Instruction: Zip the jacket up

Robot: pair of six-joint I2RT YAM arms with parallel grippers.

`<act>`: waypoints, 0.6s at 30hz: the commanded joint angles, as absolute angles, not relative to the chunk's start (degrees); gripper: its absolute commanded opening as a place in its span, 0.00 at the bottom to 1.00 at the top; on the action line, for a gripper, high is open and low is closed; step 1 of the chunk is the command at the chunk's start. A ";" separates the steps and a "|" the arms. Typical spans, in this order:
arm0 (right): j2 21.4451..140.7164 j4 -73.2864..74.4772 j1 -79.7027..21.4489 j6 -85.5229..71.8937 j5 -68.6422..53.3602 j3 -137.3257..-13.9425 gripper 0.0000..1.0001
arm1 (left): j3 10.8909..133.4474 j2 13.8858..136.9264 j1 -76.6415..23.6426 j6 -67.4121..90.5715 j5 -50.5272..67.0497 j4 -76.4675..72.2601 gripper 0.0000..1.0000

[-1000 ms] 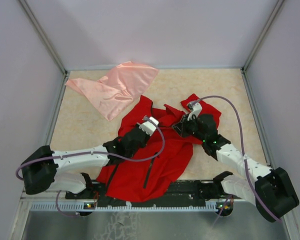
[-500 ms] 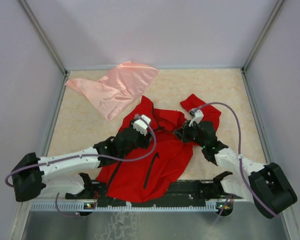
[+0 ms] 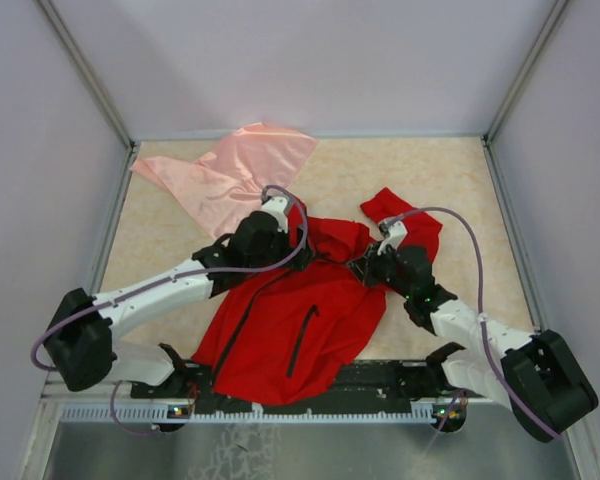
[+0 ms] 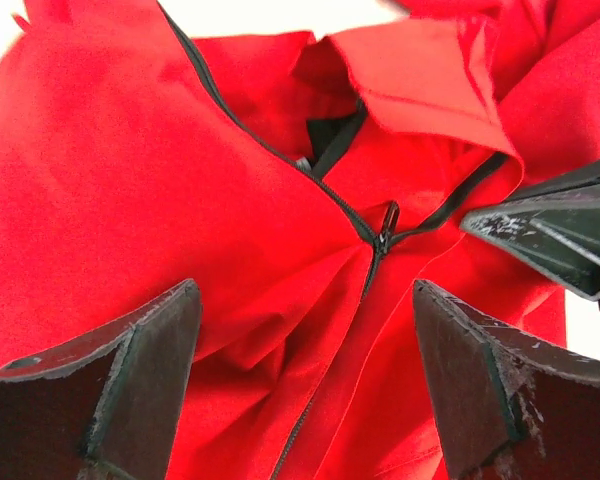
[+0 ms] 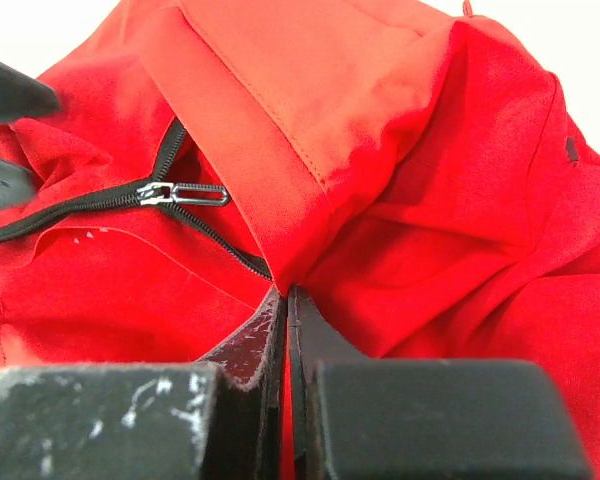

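Note:
The red jacket [image 3: 315, 310] lies front-up on the table, collar toward the far side. Its black front zipper is joined below the slider [image 4: 384, 238] and splits into two open tracks above it, near the collar. My left gripper [image 3: 292, 238] hovers over the jacket's upper left, open, its jaws [image 4: 305, 300] wide apart with only cloth beneath them. My right gripper [image 3: 363, 263] is shut on a fold of jacket fabric [image 5: 287, 295] beside the collar. From the right wrist the slider [image 5: 160, 192] and its pull tab [image 5: 202, 194] show just left of that fold.
A pale pink shiny cloth [image 3: 235, 175] lies at the far left, close to the left arm. Grey walls enclose the table on three sides. The arms' mounting rail [image 3: 310, 385] runs along the near edge, under the jacket's hem.
My left gripper has opened and let go. The jacket front now lies flatter and more spread. The right gripper keeps its pinch, shifted slightly.

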State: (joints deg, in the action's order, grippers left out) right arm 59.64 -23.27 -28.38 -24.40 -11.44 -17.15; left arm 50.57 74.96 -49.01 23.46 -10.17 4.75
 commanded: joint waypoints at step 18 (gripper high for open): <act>56.80 -27.82 -31.23 -23.39 -8.91 -15.79 0.00 | 47.72 82.84 -42.09 28.14 2.44 -7.63 0.27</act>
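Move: From the open left gripper, the closed zip just below the slider lies about 7 cm down, roughly 1 cm ahead and 1 cm to the right. The slider is at that same depth, some 2 cm ahead and 4 cm right, and the flap edge pinched by the right fingers is about 10 cm right and 1 cm back. From the right gripper, the closed zip lies about 9 cm left, 2 cm ahead and roughly level. Lower the left gripper almost straight down about 7 cm onto the closed zip just below the slider, tipping the fingers down by some 15 degrees, then shut them from wide open to about a third and pinch the seam and its red fabric. Keep the right gripper shut on the flap edge, easing it about 1 cm back and to the left. ##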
